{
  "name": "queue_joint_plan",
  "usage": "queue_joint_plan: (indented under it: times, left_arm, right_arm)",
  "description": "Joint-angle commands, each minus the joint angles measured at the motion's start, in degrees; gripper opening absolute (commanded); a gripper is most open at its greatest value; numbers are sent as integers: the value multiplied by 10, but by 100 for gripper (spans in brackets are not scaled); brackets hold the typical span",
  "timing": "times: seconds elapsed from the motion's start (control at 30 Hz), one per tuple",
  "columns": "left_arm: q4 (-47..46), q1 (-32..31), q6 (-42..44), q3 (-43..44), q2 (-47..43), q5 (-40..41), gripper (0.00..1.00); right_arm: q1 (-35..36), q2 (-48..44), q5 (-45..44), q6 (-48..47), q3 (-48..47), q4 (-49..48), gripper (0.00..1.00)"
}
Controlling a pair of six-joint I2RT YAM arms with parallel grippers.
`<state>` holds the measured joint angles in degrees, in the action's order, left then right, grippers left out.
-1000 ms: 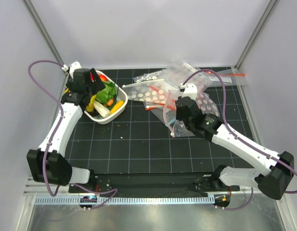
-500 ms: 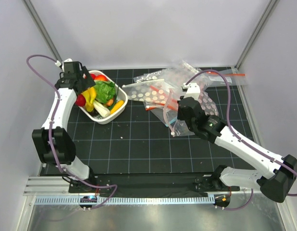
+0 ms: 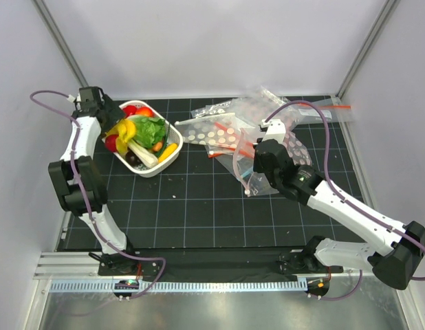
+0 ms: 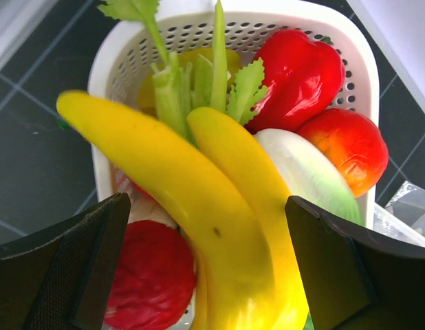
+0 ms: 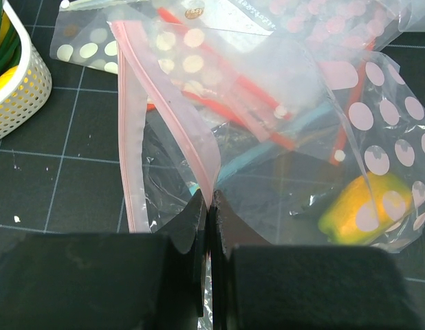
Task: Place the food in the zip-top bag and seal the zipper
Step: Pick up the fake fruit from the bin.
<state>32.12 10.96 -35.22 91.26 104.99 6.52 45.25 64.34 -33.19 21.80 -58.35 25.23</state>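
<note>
The food lies heaped in a white perforated basket: a yellow banana bunch on top, a red pepper, a round red fruit and celery greens. My left gripper is open, with a finger on either side of the banana bunch and apart from it. My right gripper is shut on the pale mouth edge of the zip-top bag, right at the zipper. The mouth gapes to the left. A yellow-orange fruit sits inside the bag.
The basket stands at the back left of the black gridded mat. Other clear dotted bags with red strips lie heaped behind the held bag and reach the back right corner. Grey walls close in both sides.
My left arm has swung left and down, bringing its open gripper from above the basket to either side of the banana bunch. My right gripper and the bag have barely shifted.
</note>
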Motion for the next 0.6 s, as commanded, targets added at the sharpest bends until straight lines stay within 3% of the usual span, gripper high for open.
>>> queue_joint_plan:
  times: [0.0,0.1,0.23,0.27,0.33,0.57]
  left_arm:
    - [-14,4,-17,9,25,-57,100]
    - [-31,6,-18,-3,32,-87,91]
    - [-71,11,-19,-17,22,-147,42]
    - [-74,11,-20,-19,16,-150,36]
    - [-78,11,-22,-22,4,-151,29]
    - [-116,12,-38,-50,-64,-182,22]
  right_arm:
    - [-1,-18,1,6,-2,-26,2]
    - [-2,-18,6,7,0,-28,2]
    - [-1,-17,8,6,1,-29,2]
    - [-2,-17,8,6,0,-30,2]
    - [-2,-16,8,5,1,-31,2]
    - [-2,-14,10,7,1,-31,2]
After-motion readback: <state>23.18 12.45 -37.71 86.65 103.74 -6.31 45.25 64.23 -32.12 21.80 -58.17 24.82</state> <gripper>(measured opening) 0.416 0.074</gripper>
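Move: The left hand, wide open, is almost over the bananas in the bin. Their middle is about 2 cm back, 2 cm to its right and 3 cm below. The dark red fruit lies roughly 5 cm back and 2 cm left of this hand, and the red pepper some 6 cm ahead and 5 cm right, both lower. From the right hand, which is holding the bag, the bananas are around 41 cm left, 11 cm ahead and 10 cm below. The left fingers close from wide open to a bit under half and pinch a banana between both pads. As they shut, the hand dips about 1 cm and pushes forward some 2.5 cm, easing right. With the banana gripped, it draws a little back, farther right and slightly up, the wrist tilting roughly 10 degrees. ##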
